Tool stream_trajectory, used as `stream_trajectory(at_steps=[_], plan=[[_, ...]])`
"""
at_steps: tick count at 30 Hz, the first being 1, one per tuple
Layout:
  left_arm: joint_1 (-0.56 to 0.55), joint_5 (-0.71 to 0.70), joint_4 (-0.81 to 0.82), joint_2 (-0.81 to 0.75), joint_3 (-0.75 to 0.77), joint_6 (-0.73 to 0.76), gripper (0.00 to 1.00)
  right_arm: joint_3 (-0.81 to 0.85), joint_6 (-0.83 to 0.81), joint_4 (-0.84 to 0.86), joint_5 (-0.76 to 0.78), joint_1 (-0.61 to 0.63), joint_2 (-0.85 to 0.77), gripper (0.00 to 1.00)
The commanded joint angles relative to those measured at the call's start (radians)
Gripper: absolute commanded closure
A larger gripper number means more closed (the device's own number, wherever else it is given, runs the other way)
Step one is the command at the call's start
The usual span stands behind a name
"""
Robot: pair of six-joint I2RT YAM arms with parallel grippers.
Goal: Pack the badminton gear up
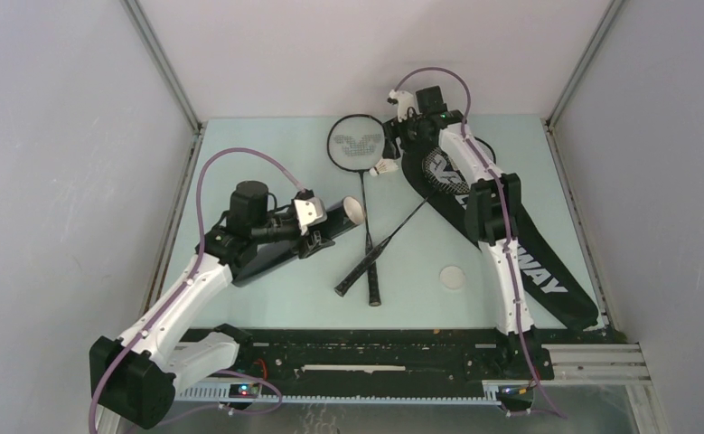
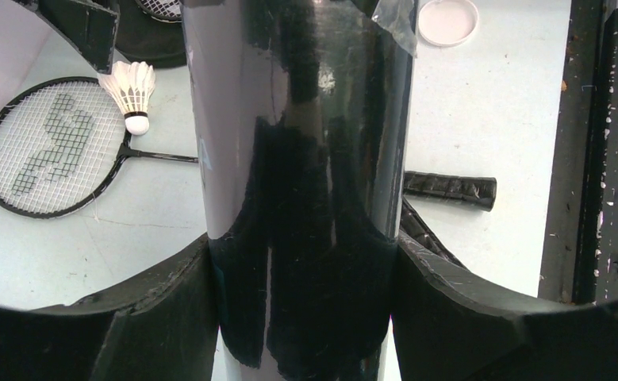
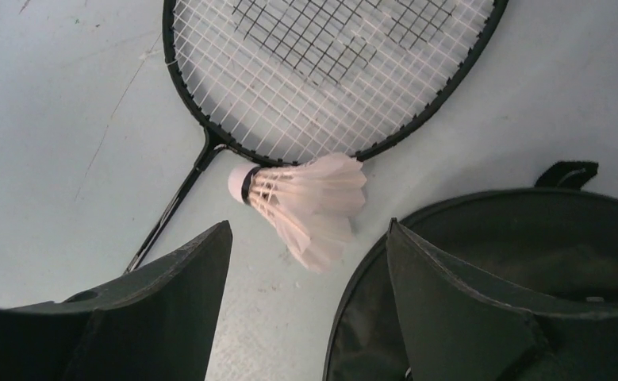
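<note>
My left gripper point(image 2: 305, 305) is shut on the long black tube point(image 2: 305, 143), whose open end point(image 1: 353, 210) points right toward the rackets. One racket point(image 1: 359, 143) lies flat in the middle. Its shaft crosses that of a second racket point(image 1: 393, 237), whose head rests on the black bag point(image 1: 533, 267). A white shuttlecock point(image 3: 305, 198) lies beside the first racket's rim, cork toward the shaft. Just short of it my right gripper point(image 3: 308, 230) hangs open and empty, one finger point(image 3: 448, 317) over the bag's edge point(image 3: 527, 230).
A round white lid point(image 1: 454, 276) lies on the table near the racket handles point(image 1: 373, 287). Grey walls close in the table point(image 1: 285, 298) on the left, right and back. The black rail point(image 1: 375, 344) runs along the near edge.
</note>
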Motion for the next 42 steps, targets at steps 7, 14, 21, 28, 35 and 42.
stream_trajectory(at_steps=[7,14,21,28,35,42], plan=[[0.006,0.024,0.007,0.004,-0.014,0.033,0.83,0.134,0.012,-0.061,-0.049,0.013,0.092,0.3],[0.007,0.03,0.003,0.007,-0.01,0.035,0.83,0.133,0.061,-0.089,-0.099,0.015,0.126,0.39],[0.006,0.02,-0.003,0.004,-0.004,0.037,0.83,0.089,0.018,-0.08,-0.259,0.009,0.053,0.63],[0.006,0.016,0.001,-0.007,0.001,0.025,0.83,-0.121,-0.007,-0.104,-0.381,-0.01,-0.253,0.93],[0.006,0.036,0.025,-0.005,0.014,-0.017,0.82,-0.522,-0.061,-0.103,-0.475,-0.008,-0.698,1.0],[0.005,0.112,-0.018,0.023,0.051,0.003,0.81,-0.821,-0.081,-0.026,-0.431,0.082,-1.086,1.0]])
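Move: The last shuttlecock lies close under the right hand, about 5 cm down, 3 cm back and 4 cm to its left. The frame of the upright racket touches it, that head centred some 4 cm ahead and 12 cm left; the bag's rounded end lies around 11 cm right and 3 cm back. The tube's open mouth waits roughly 30 cm back, 10 cm left and 13 cm higher. From the left hand the shuttlecock lies about 28 cm ahead, 20 cm right and 16 cm below. Sink the open right gripper about 4 cm onto the shuttlecock, easing back and left as the fingertips tip down, and pinch the feather skirt shut between the fingers. Then lift quickly, some 25 cm up and 20 cm back towards the tube mouth, turning the hand about 20 degrees counter-clockwise. Keep the left hand still, gripping the tube. ##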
